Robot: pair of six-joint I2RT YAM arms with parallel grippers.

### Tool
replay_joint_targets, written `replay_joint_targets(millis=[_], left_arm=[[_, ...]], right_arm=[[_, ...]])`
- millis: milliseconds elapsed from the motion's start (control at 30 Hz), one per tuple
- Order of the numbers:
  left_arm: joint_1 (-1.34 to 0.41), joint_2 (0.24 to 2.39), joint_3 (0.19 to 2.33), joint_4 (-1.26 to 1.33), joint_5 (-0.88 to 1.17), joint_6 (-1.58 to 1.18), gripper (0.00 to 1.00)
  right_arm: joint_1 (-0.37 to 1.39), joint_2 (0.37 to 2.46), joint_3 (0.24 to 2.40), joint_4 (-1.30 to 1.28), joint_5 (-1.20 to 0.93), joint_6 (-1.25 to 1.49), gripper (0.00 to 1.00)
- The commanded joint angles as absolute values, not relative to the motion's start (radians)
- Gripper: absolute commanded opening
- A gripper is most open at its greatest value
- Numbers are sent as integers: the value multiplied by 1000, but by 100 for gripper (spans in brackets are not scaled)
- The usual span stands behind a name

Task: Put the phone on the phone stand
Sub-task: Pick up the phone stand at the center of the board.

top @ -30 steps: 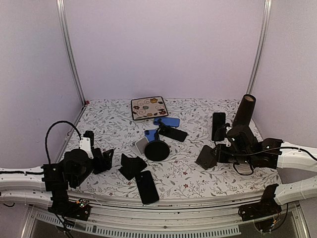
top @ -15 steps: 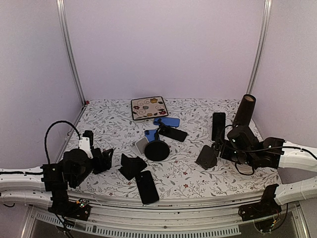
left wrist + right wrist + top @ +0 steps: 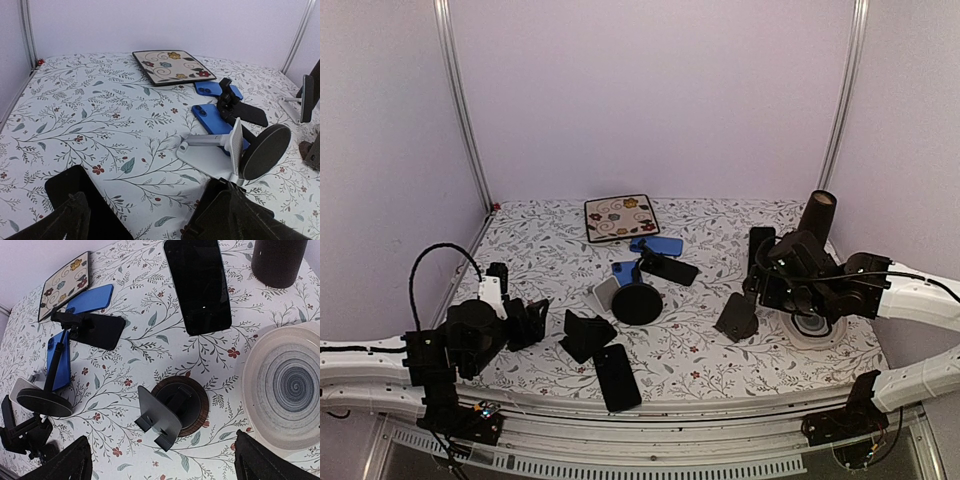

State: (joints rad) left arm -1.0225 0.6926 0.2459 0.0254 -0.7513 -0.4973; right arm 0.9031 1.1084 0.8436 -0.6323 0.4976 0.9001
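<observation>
A dark phone stand (image 3: 167,415) with a round wood-rimmed base (image 3: 737,318) stands free on the floral cloth. My right gripper (image 3: 165,471) hovers open above it, touching nothing; in the top view this gripper (image 3: 758,288) hangs just behind the stand. A black phone (image 3: 198,285) sits beyond it (image 3: 761,253); in the left wrist view this phone (image 3: 306,98) looks propped upright on a pale base. My left gripper (image 3: 525,322) rests open and empty at the near left (image 3: 150,226).
A second black phone (image 3: 617,377) lies at the front beside a black stand (image 3: 586,333). Mid-table are a white stand with a black disc (image 3: 262,152), two blue phones (image 3: 212,118) and a clamp stand (image 3: 230,100). A floral tile (image 3: 621,217), dark cylinder (image 3: 278,260) and plate (image 3: 287,390) also sit here.
My right gripper has opened, let go of the dark stand, and risen back away from it. The stand stays upright where it was. The left arm has not moved.
</observation>
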Motion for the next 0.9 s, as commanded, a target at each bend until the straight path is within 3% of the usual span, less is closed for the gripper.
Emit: replay_joint_targets(millis=[0, 400, 867], left_arm=[[-1009, 699, 256, 45, -750, -486, 97], [-1009, 706, 258, 48, -747, -483, 97], [-1008, 695, 254, 46, -746, -481, 97]], right_arm=[[906, 1105, 840, -624, 471, 896, 100], [908, 1401, 994, -790, 482, 1179, 98], [907, 1571, 1109, -818, 534, 1381, 99]])
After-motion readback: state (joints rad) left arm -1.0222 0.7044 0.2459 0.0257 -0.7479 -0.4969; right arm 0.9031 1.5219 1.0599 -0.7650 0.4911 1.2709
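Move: The phone stand with the dark round base is below the right hand, about 13 cm down, some 5 cm ahead and 1 cm left. The black phone lies about 15 cm beyond the stand and 4 cm to its right, the clear round tray about 15 cm to its right and level with it, the round-pad stand roughly 20 cm to its left and 5 cm farther out. From the left hand, the phone stand is about 42 cm right, 7 cm ahead and 11 cm below. Downwards by about 6 cm goes the open right hand, most of it in one quick drop towards the phone stand; then it eases left and a little forward. The fingers tip some 10 degrees more steeply down, and the wrist turns clockwise about 15 degrees. They stay wide open, still above the stand without touching it. ##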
